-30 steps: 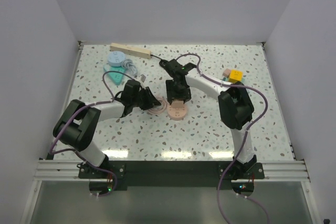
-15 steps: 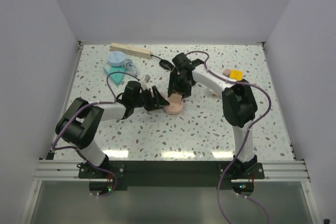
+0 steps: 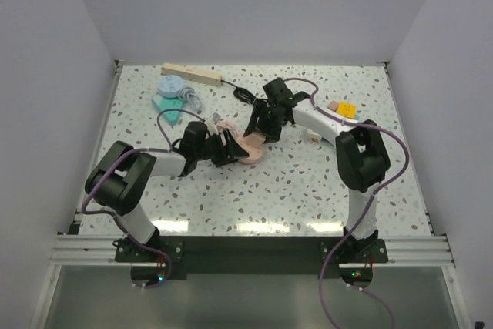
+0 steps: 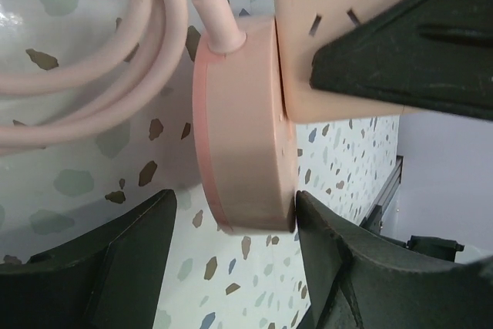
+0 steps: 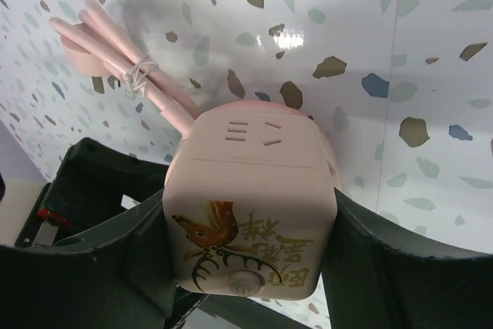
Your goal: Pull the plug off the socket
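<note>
The socket (image 3: 192, 75), a long beige power strip with a thin black cord (image 3: 240, 95), lies at the table's far left, away from both grippers. My right gripper (image 5: 253, 206) is shut on a pink outlet cube (image 5: 250, 213) with a deer print and a button. The cube (image 4: 339, 44) is joined to a pink round disc (image 4: 243, 125) with a bundled pink cord (image 4: 115, 52). My left gripper (image 4: 231, 206) is open with its jaws on either side of the disc. One finger (image 4: 331, 252) touches the disc and the other stands apart. In the top view both grippers meet mid-table at the disc (image 3: 250, 149).
A light blue round device (image 3: 171, 85) and a teal piece (image 3: 169, 109) with a pale cord lie at the far left. A yellow cube (image 3: 347, 109) and a peach cube (image 3: 331, 105) sit at the right, behind the right arm.
The right gripper has tipped the pink cube and disc up off the table and shifted them back and left. The left gripper has moved right and brought its jaws around the disc.
</note>
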Robot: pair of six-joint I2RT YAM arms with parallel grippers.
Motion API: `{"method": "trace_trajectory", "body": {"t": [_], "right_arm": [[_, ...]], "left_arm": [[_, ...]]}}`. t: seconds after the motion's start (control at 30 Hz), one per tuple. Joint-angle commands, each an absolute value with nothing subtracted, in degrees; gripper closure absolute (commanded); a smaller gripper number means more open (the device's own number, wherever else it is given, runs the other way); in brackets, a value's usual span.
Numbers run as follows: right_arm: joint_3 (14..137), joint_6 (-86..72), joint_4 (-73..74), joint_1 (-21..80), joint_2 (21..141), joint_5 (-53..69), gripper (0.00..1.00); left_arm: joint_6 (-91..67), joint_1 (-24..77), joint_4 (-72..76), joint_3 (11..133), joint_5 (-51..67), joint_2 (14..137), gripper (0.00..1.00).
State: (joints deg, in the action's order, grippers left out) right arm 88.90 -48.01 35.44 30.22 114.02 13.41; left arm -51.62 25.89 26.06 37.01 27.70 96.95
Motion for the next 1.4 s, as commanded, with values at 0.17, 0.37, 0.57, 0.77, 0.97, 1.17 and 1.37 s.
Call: {"method": "trace_trajectory", "body": {"t": [0.17, 0.37, 0.57, 0.77, 0.97, 1.17, 1.37], "right_arm": [[84.1, -52.6, 27.3, 30.8, 105.6, 20.7, 1.0], [83.1, -54.2, 23.3, 31.4, 104.6, 21.8, 1.0], [84.0, -53.6, 25.3, 31.3, 104.2, 21.1, 1.0], [89.5, -48.1, 31.1, 27.6, 105.4, 27.6, 1.0], [94.8, -34.6, 47.1, 17.9, 105.4, 29.8, 1.0], [84.0, -42.6, 37.6, 21.0, 99.5, 24.9, 1.0], [74.0, -52.8, 24.7, 29.7, 94.0, 12.4, 1.0]], "left_arm": [[-53.3, 27.1, 31.1, 40.6, 25.7, 98.9, 0.38], [-54.1, 28.7, 31.5, 43.1, 26.2, 101.0, 0.69], [-53.0, 28.7, 28.6, 43.4, 24.3, 100.8, 1.0], [-50.6, 27.6, 24.0, 42.1, 20.7, 101.2, 1.0], [-49.9, 25.1, 25.2, 38.8, 21.6, 101.1, 1.0], [-51.3, 25.0, 25.7, 40.8, 22.8, 100.9, 1.0], [-53.1, 25.3, 25.1, 45.3, 22.3, 99.1, 1.0]]}}
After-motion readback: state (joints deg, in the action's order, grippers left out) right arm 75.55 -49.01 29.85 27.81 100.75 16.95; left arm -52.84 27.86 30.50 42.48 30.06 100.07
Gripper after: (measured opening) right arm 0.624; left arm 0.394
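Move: The pink round socket, with the deer-print plug still on it, sits just past the left fingertips, roughly 2 cm ahead and 4 cm to the right. From the right hand, which already grips that plug, the socket is about 3 cm back, 1 cm left and 3 cm below. The socket's pink cable coil lies some 6 cm ahead and 3 cm left of the left hand; the black cord is about 11 cm ahead and 5 cm left of the right hand. Forward and to the right, about 2.5 cm, the left hand slides its open fingers over the socket's rim and closes to pinch it, while the right, keeping its hold on the plug, eases back. Both then swing rightward and rise about 3 cm, the right tilting slightly, before drawing back, the right hand farther, pulling the plug against the gripped socket. ##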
